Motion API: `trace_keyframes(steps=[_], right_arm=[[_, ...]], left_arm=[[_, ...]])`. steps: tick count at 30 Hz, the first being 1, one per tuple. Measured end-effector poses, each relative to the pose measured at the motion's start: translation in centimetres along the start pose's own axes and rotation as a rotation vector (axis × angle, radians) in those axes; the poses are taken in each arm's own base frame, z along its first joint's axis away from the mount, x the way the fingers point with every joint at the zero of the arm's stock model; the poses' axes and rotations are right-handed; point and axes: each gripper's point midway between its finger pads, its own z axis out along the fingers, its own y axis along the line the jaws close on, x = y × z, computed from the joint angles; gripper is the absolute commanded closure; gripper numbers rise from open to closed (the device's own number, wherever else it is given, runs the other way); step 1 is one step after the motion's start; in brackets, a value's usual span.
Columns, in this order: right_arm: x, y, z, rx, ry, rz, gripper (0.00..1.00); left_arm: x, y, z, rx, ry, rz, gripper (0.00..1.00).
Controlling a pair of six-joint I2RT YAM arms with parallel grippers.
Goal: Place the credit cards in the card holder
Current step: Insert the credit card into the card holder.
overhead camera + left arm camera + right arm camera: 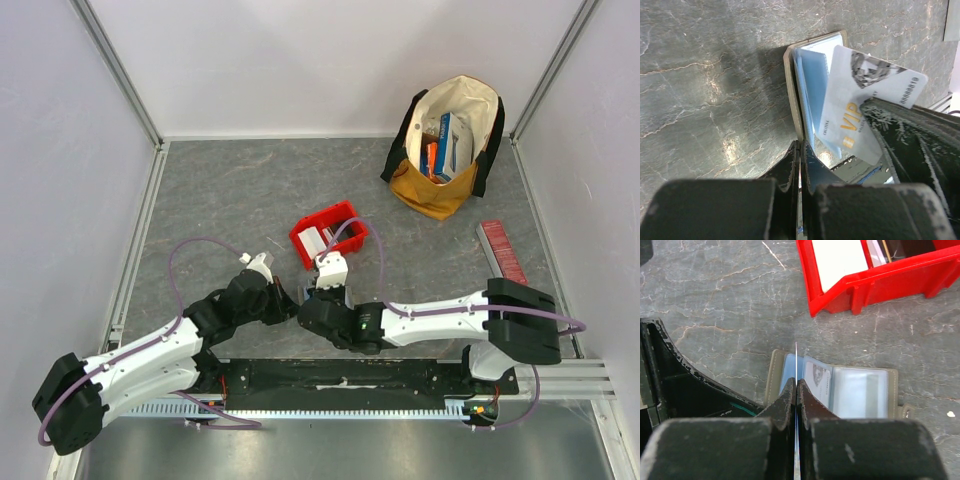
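Note:
The grey-olive card holder lies open on the table, its clear sleeves facing up. One pocket holds a card with a portrait. My left gripper is shut on the holder's left edge. My right gripper is shut on a white VIP credit card, which it holds upright over the blue sleeves. That card shows only as a thin edge in the right wrist view. From above, both grippers meet just in front of the red bin.
The red plastic bin stands just beyond the holder, with more white cards inside. A tan and cream bag holding colourful boxes sits at the back right. A long red ribbed box lies by the right wall.

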Motion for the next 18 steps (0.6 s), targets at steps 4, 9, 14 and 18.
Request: trace_keyframes(steps=[4, 9, 14, 18], right_arm=[[-0.8, -0.7, -0.6, 0.013, -0.013, 0.007, 1.0], [-2.0, -2.2, -1.6, 0.023, -0.032, 0.021, 1.0], [-2.3, -3.7, -1.2, 0.05, -0.025, 0.041, 1.0], [-1.0, -5.3, -0.7, 0.075, 0.015, 0.038, 1.0]], left_arm=[[-0.1, 0.1, 0.0, -0.004, -0.004, 0.0, 0.98], [-0.1, 0.3, 0.0, -0.013, -0.008, 0.0, 0.98], [0.1, 0.7, 0.2, -0.027, -0.003, -0.001, 0.98], [0.2, 0.9, 0.3, -0.036, 0.001, -0.001, 0.98]])
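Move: The right hand holds the VIP card on edge over the holder's blue left page, whose middle is about 2 cm back and 1 cm to its right. The clear right pocket lies some 6 cm to its right and 2 cm back, roughly 6 cm lower; the red tray is about 12 cm ahead and 4 cm right. From the left hand, at the holder's left edge, that pocket is about 8 cm to the right and 1 cm ahead. Rightward about 5 cm goes the right hand, arching up some 2 cm off the blue left page and sinking back again as it carries the VIP card towards the clear right pocket, easing slightly forward late on. Its shut fingers keep the card while the wrist turns about 5 degrees clockwise. The left hand keeps its shut fingertips on the holder's left edge and settles about 1 cm lower. ##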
